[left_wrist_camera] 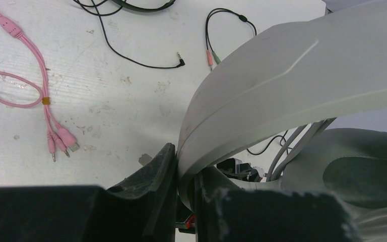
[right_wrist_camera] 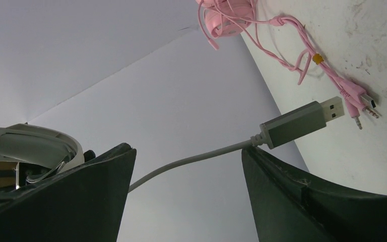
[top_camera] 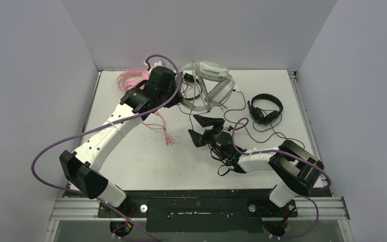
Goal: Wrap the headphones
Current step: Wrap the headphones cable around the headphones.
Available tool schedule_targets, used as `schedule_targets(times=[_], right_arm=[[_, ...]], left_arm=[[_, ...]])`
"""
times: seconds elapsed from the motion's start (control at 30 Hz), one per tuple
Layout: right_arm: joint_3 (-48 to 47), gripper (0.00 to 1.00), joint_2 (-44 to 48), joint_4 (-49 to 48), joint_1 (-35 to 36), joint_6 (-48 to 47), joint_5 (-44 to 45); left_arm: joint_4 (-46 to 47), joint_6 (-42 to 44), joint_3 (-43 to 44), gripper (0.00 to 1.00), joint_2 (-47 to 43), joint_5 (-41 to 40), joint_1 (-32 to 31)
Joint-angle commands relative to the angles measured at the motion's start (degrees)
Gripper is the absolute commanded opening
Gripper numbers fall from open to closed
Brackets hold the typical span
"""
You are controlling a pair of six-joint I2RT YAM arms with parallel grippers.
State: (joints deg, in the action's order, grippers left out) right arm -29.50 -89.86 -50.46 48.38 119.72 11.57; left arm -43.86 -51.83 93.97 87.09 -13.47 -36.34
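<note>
The bulky white-grey headphones (top_camera: 209,75) hang tilted above the back of the table. My left gripper (top_camera: 180,79) is shut on their headband (left_wrist_camera: 282,75), which is pinched between the jaws of the left gripper (left_wrist_camera: 181,154). My right gripper (top_camera: 200,128) stands open at the table's middle. In the right wrist view the headset's white cable with its grey USB plug (right_wrist_camera: 302,121) runs across the gap of the right gripper (right_wrist_camera: 186,151), untouched by the jaws. The pink headphones (top_camera: 133,78) lie at the back left. A thin black headset (top_camera: 265,108) lies at the right.
The pink cable (top_camera: 161,126) trails toward the middle and ends in plugs (left_wrist_camera: 60,138). Thin black cords (top_camera: 252,132) loop around the right gripper. A black jack (left_wrist_camera: 180,62) and two small coloured plugs (left_wrist_camera: 211,58) lie on the white table (top_camera: 131,156). Walls enclose three sides.
</note>
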Motion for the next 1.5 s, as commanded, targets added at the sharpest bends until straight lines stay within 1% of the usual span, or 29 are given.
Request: schedule_targets(times=[0.0,0.07,0.17,0.37,0.47,0.6,0.73,0.8,0.83,0.93,1.13,1.27,1.47], right_arm=[[-3.0,0.78,-0.9,-4.2,-0.5,16.0,0.6],[-3.5,0.78,-1.2,-3.7,-0.5,16.1,0.5],[-3.6,0.73,-2.0,-4.3,-0.5,16.4,0.6],[-4.1,0.56,-2.7,-3.8,-2.0,15.9,0.7],[-4.2,0.43,-3.4,-4.2,-2.9,15.6,0.5],[-4.1,0.32,-4.2,-4.5,-3.6,15.1,0.0],[-2.9,0.15,-4.0,-4.5,-4.1,14.5,0.1],[-1.8,0.04,-3.5,-4.5,-4.8,13.9,0.0],[-1.1,0.0,-3.0,-4.6,-5.3,13.3,-0.1],[0.6,0.0,-0.6,-3.5,-7.4,10.7,-1.4],[2.1,0.0,6.7,8.3,-11.6,4.1,-5.9],[3.3,0.0,9.5,11.6,-12.2,1.8,-8.1],[5.0,0.0,13.8,16.3,-11.7,0.4,-11.0]], left_arm=[[7.2,-2.1,1.8,0.0,-1.8,1.3,-0.3],[7.3,-2.1,1.7,0.0,-1.8,1.3,-0.3],[7.5,-2.1,1.7,0.0,-1.8,1.7,-0.3],[7.2,-2.0,1.5,0.0,-2.2,2.0,-0.6],[6.9,-1.9,0.9,0.0,-2.6,2.1,-0.8],[6.6,-1.6,-0.4,0.0,-3.7,1.9,-0.9],[5.9,-0.5,-0.8,0.0,-4.7,1.7,-0.9],[5.2,0.2,-0.7,0.0,-5.0,1.8,-0.9],[4.6,0.6,-0.7,0.0,-5.3,1.9,-0.9],[2.5,2.4,-1.2,0.0,-5.9,1.2,-0.9],[2.5,4.0,-4.4,0.0,-7.7,-0.8,-0.2],[4.2,3.8,-4.8,0.0,-7.5,-0.7,1.6],[6.7,3.8,-3.1,0.0,-4.5,-1.6,4.6]])
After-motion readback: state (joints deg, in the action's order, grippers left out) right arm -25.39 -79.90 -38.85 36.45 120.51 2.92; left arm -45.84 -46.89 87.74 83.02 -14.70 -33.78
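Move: The free end of the grey headphones cable hangs between the open right fingers, about 2 cm ahead of the right hand point, its USB plug some 3 cm lower. From the right hand the headphones are about 10 cm ahead, 5 cm right and 11 cm up; the pink plugs lie 13 cm left, level fore and aft, 14 cm down. From the left hand the cable end is about 3 cm back, 6 cm right and 12 cm down, the headphones' middle 11 cm right and 5 cm ahead. Ease the right gripper forward about 3 cm onto the hanging grey cable while closing, pinch it just behind the USB plug, then draw it some 5 cm to the right, coming back slightly at the end. Meanwhile keep the left grip on the headband and carry the headphones about 4 cm left, a little down and back, with a slight roll. ##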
